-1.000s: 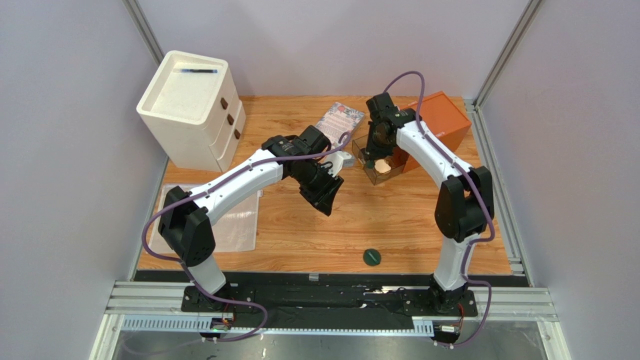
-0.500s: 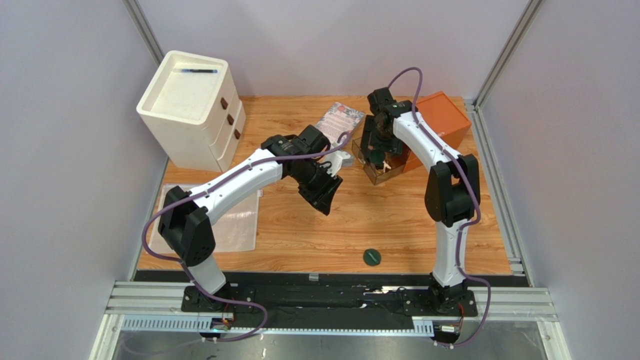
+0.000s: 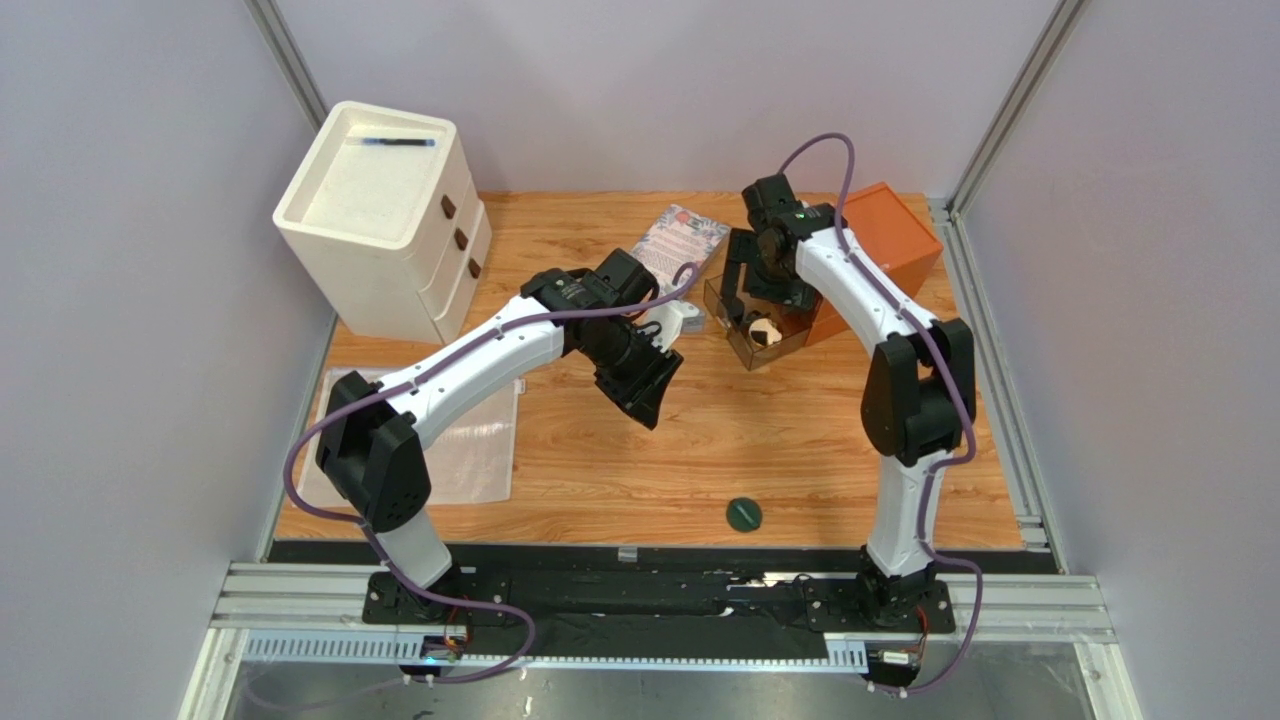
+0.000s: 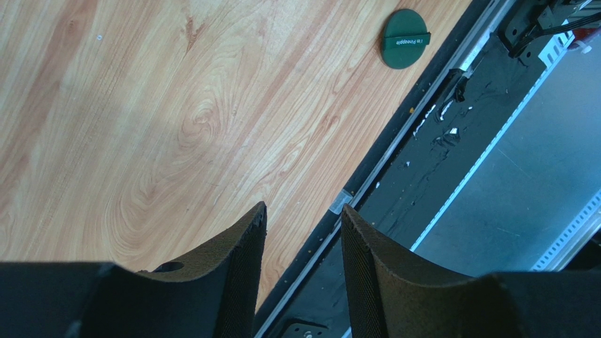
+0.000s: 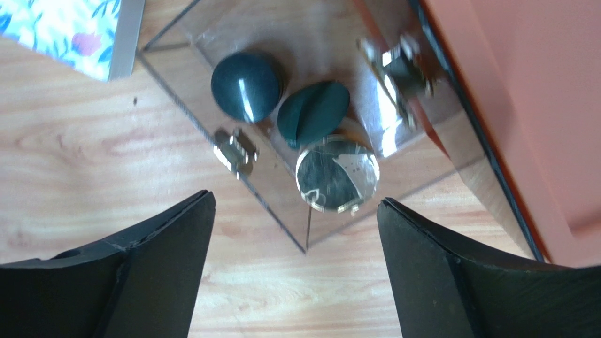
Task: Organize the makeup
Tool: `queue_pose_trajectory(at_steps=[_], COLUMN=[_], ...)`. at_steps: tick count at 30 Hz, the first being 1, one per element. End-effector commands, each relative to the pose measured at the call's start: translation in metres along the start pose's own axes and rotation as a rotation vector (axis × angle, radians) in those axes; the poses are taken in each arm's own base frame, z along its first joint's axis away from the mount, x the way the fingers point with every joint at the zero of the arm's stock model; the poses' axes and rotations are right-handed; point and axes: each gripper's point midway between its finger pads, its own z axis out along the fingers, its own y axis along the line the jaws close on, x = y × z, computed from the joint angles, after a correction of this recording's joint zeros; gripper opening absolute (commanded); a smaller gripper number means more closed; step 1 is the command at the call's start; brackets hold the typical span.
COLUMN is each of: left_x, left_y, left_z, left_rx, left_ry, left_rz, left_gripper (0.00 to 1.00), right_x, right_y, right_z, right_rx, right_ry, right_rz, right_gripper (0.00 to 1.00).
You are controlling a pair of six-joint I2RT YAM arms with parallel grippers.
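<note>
In the right wrist view a clear box (image 5: 185,105) holds a dark round jar (image 5: 247,86), a flat dark-green disc (image 5: 313,113) and a gold-rimmed round compact (image 5: 337,174). My right gripper (image 5: 296,204) hangs just above the box's near corner, jaws wide open and empty. Seen from the top camera, it hovers over the clear box (image 3: 739,354) beside the compact (image 3: 763,333). A second dark-green disc (image 3: 742,515) (image 4: 406,39) lies alone near the table's front edge. My left gripper (image 3: 639,383) (image 4: 302,225) is raised over mid-table, jaws partly apart with nothing between them.
An orange box (image 3: 887,240) stands right behind the clear box. A floral booklet (image 3: 679,240) lies at the back. A white drawer unit (image 3: 383,210) with a black pen (image 3: 398,141) on top fills the back left. A plastic sheet (image 3: 466,443) lies front left.
My right gripper went from shut to wide open, leaving the flat dark-green disc in the clear box. The left arm has not moved.
</note>
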Motion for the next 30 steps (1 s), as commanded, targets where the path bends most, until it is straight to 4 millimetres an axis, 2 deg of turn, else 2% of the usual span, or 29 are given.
queue_pose_trajectory(at_steps=[1, 2, 4, 7, 9, 11, 13, 14, 15, 16, 20, 23, 26, 30], left_x=[-0.012, -0.013, -0.013, -0.012, -0.012, -0.01, -0.009, -0.009, -0.009, -0.009, -0.01, -0.01, -0.009, -0.01], left_y=[0.0, 0.0, 0.0, 0.001, 0.0, 0.0, 0.0, 0.0, 0.0, -0.001, -0.003, -0.003, -0.003, 0.0], left_z=[-0.008, -0.007, -0.006, -0.005, -0.006, -0.004, -0.003, -0.002, -0.002, -0.001, -0.003, -0.004, -0.006, -0.012], left_rx=[-0.002, -0.002, 0.0, 0.002, 0.004, 0.007, 0.009, 0.01, 0.013, 0.019, 0.02, 0.016, 0.013, -0.013], left_ry=[-0.038, -0.039, -0.041, -0.039, -0.042, -0.038, -0.036, -0.034, -0.037, -0.036, -0.043, -0.047, -0.05, -0.066], left_rz=[0.032, 0.033, 0.032, 0.025, 0.025, 0.021, 0.02, 0.018, 0.017, 0.016, 0.018, 0.019, 0.022, 0.028], left_gripper=[0.49, 0.49, 0.49, 0.49, 0.49, 0.49, 0.49, 0.49, 0.49, 0.49, 0.49, 0.49, 0.48, 0.48], right_x=[0.008, 0.028, 0.052, 0.106, 0.143, 0.172, 0.203, 0.211, 0.218, 0.233, 0.261, 0.281, 0.293, 0.306], right_y=[0.014, 0.013, 0.013, 0.005, 0.005, 0.012, 0.01, 0.008, 0.006, 0.003, 0.001, -0.004, -0.005, -0.008], right_z=[-0.053, -0.057, -0.058, -0.059, -0.06, -0.065, -0.068, -0.069, -0.07, -0.071, -0.073, -0.065, -0.058, -0.053], right_rx=[-0.125, -0.13, -0.141, -0.133, -0.14, -0.165, -0.139, -0.12, -0.102, -0.076, -0.045, -0.018, -0.024, -0.035], right_ry=[-0.06, -0.027, 0.022, 0.137, 0.202, 0.259, 0.327, 0.346, 0.367, 0.411, 0.484, 0.542, 0.582, 0.624], right_rz=[-0.083, -0.104, -0.123, -0.145, -0.158, -0.188, -0.235, -0.248, -0.257, -0.284, -0.325, -0.34, -0.334, -0.333], right_gripper=[0.88, 0.88, 0.88, 0.87, 0.86, 0.86, 0.85, 0.84, 0.8, 0.77, 0.69, 0.61, 0.55, 0.55])
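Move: The green puff left on the table lies about 30 cm back towards my base from my right hand, 4 cm to its left and 11 cm lower, with the table's near edge some 4 cm behind it. Almost under my right hand, roughly 8 cm down, is the silver-lidded jar in the open drawer, whose middle is 4 cm ahead. From my idle left hand the puff is about 9 cm back, 12 cm right and 15 cm down. With my right hand empty, I rise a couple of centimetres off the open drawer, then sweep back about 28 cm and a little left, sinking some 10 cm from the top of the arc onto the green puff. On the way I tip the fingers back some 30 degrees until they point nearly straight down, turn about 20 degrees counter-clockwise, and narrow them from wide to just over half open. ##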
